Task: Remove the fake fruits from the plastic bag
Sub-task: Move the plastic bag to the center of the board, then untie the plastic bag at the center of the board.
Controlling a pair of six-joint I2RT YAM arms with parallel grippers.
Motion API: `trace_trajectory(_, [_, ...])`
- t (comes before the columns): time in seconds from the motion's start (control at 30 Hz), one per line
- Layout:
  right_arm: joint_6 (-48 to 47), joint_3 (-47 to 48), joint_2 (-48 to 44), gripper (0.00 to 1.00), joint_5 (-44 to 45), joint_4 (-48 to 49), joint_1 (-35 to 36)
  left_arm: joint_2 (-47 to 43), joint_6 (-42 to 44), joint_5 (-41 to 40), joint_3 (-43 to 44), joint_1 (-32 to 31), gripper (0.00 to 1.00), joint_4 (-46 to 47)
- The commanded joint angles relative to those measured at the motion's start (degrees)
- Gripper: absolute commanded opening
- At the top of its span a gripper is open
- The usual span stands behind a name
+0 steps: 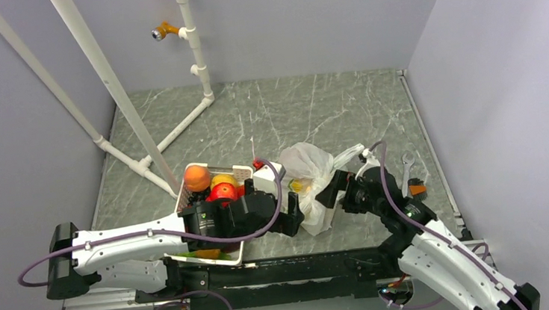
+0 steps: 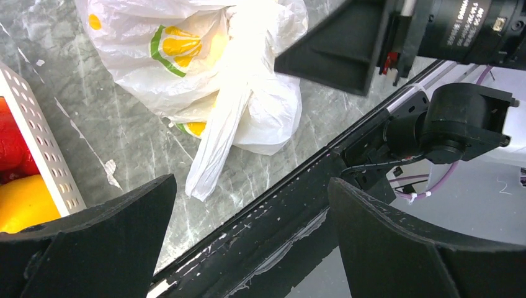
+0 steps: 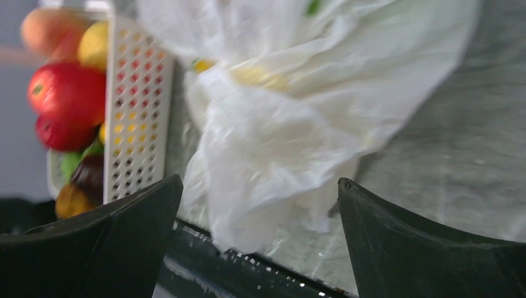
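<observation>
The plastic bag lies crumpled on the grey table, its top twisted, right of the basket. A yellow fake fruit shows through it; other fake fruits are hidden inside. In the left wrist view the bag shows its yellow-green print, and a loose handle trails toward the front edge. My left gripper is open and empty, over the table near its front rail. My right gripper is open, and the bag's lower fold hangs between the spread fingers, untouched.
A white perforated basket left of the bag holds a peach, a red apple and other fruit. A white pipe frame stands at the back left. A wrench lies at the right. The two grippers are close together.
</observation>
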Motion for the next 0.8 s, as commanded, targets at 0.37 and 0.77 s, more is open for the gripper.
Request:
trace_trajectory(0.37, [-15.7, 11.7, 20.2, 0.99, 5.9, 2.7, -3.2, -2.4, -1.6, 0.5, -0.8, 0.1, 0.99, -3.0])
trace_trajectory(0.77, [-18.2, 10.7, 19.4, 0.64, -11.6, 3.3, -2.6, 8.6, 9.4, 19.1, 5.4, 18.5, 0.95, 2.7])
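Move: Spread just below the right hand is the plastic bag, its middle about 2 cm ahead, 4 cm to the left and 6 cm lower. The wrench lies some 20 cm to that hand's right and about 1 cm ahead, roughly 11 cm below. From the left hand the bag's middle is about 7 cm ahead, 4 cm to the right and 15 cm down; the fruit basket is some 20 cm to its left, 2 cm ahead and equally low. Swinging forward and right about 5 cm while twisting clockwise, the right hand then sweeps back left over the bag some 6 cm, turning counter-clockwise, and its wide-open fingers close about a third; contact can't be made out. The left hand, fingers open, sinks and drifts slightly left, then heads forward about 5 cm towards the bag. ##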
